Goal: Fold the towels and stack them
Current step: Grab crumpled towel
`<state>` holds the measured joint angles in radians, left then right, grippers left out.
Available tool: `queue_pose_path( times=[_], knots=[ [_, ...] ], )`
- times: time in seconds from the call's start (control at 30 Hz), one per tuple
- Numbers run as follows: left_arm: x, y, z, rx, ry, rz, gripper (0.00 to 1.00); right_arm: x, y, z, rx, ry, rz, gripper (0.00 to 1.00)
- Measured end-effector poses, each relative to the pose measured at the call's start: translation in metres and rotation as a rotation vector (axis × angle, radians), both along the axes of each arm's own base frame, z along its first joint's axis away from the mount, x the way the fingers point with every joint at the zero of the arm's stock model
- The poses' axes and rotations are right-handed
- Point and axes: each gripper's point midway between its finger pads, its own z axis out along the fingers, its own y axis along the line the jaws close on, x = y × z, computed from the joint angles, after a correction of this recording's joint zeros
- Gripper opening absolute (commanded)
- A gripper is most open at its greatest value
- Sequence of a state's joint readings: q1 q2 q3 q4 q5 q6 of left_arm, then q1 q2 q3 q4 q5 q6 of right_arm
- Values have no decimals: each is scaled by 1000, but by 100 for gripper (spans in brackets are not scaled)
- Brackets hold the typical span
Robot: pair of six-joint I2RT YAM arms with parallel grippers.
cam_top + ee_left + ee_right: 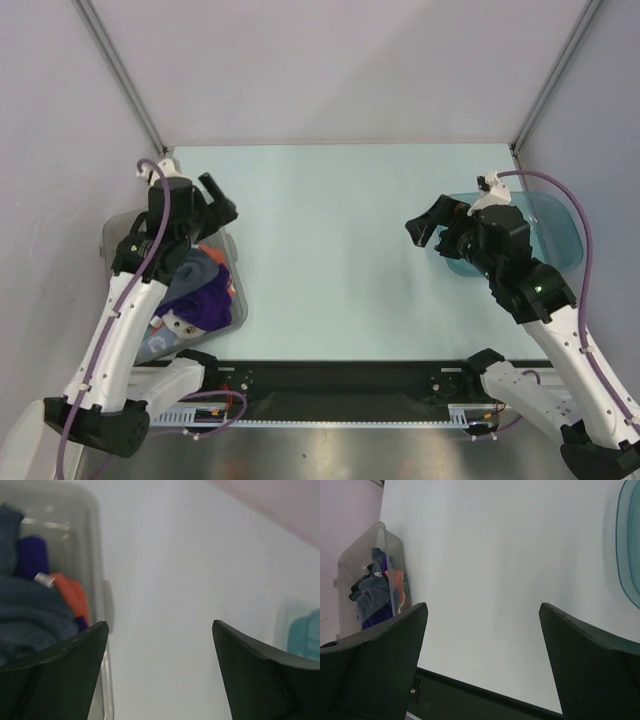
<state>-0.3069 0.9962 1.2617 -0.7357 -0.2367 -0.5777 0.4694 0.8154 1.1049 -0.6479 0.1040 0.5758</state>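
The towels [198, 292] lie crumpled together in a clear plastic bin [120, 232] at the table's left edge. In that heap I make out dark navy, purple and orange cloth. My left gripper [216, 203] hangs open above the bin's far right corner, holding nothing. In the left wrist view the navy towel [30, 610], the purple one [32, 555] and the orange one [73, 594] show left of the open left gripper [160, 630]. My right gripper [428, 224] stands open and empty over the table's right side; in the right wrist view it [482, 612] frames bare table.
A teal translucent tray [560, 232] sits at the right edge, partly under the right arm, and shows as the tray [631, 555] in the right wrist view. The bin [364, 565] appears far left there. A black rail [340, 378] runs along the near edge.
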Motion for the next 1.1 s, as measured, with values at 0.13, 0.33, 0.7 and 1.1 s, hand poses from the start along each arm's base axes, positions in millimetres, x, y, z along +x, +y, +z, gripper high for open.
queue_pose_path(
  times=[0.13, 0.33, 0.7, 1.1],
  knots=[
    [-15, 48, -67, -23, 215, 239, 85, -2, 9, -22, 4, 45, 40, 100],
    [-40, 76, -122, -59, 416, 492, 84, -5, 20, -27, 28, 59, 100, 100],
    [-64, 103, -177, -42, 526, 733, 70, -8, 27, -23, 47, 52, 139, 100],
    [-38, 108, -163, -19, 511, 722, 0, -12, 34, -19, 65, 54, 185, 100]
  ],
)
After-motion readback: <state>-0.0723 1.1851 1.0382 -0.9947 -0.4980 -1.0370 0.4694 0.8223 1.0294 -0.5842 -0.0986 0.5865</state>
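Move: The crumpled grey towel in the bin lies about 11 cm to the left of the left hand, 8 cm back and 22 cm below. The orange cloth is some 7 cm back and 5 cm left of that hand, the purple towel roughly 18 cm back and 8 cm left, both about 24 cm down. From the right hand the grey towel is some 55 cm left, roughly level with it, and 22 cm lower. Bring the left gripper down about 20 cm and left into the bin onto the grey towel, easing back a little while the wrist tips down and swings counter-clockwise some 45 degrees. Near the bottom shut the wide-open fingers to pinch a fold of the towel, then start back up and slightly forward. Let the open, empty right hand drift a few centimetres left and down. ##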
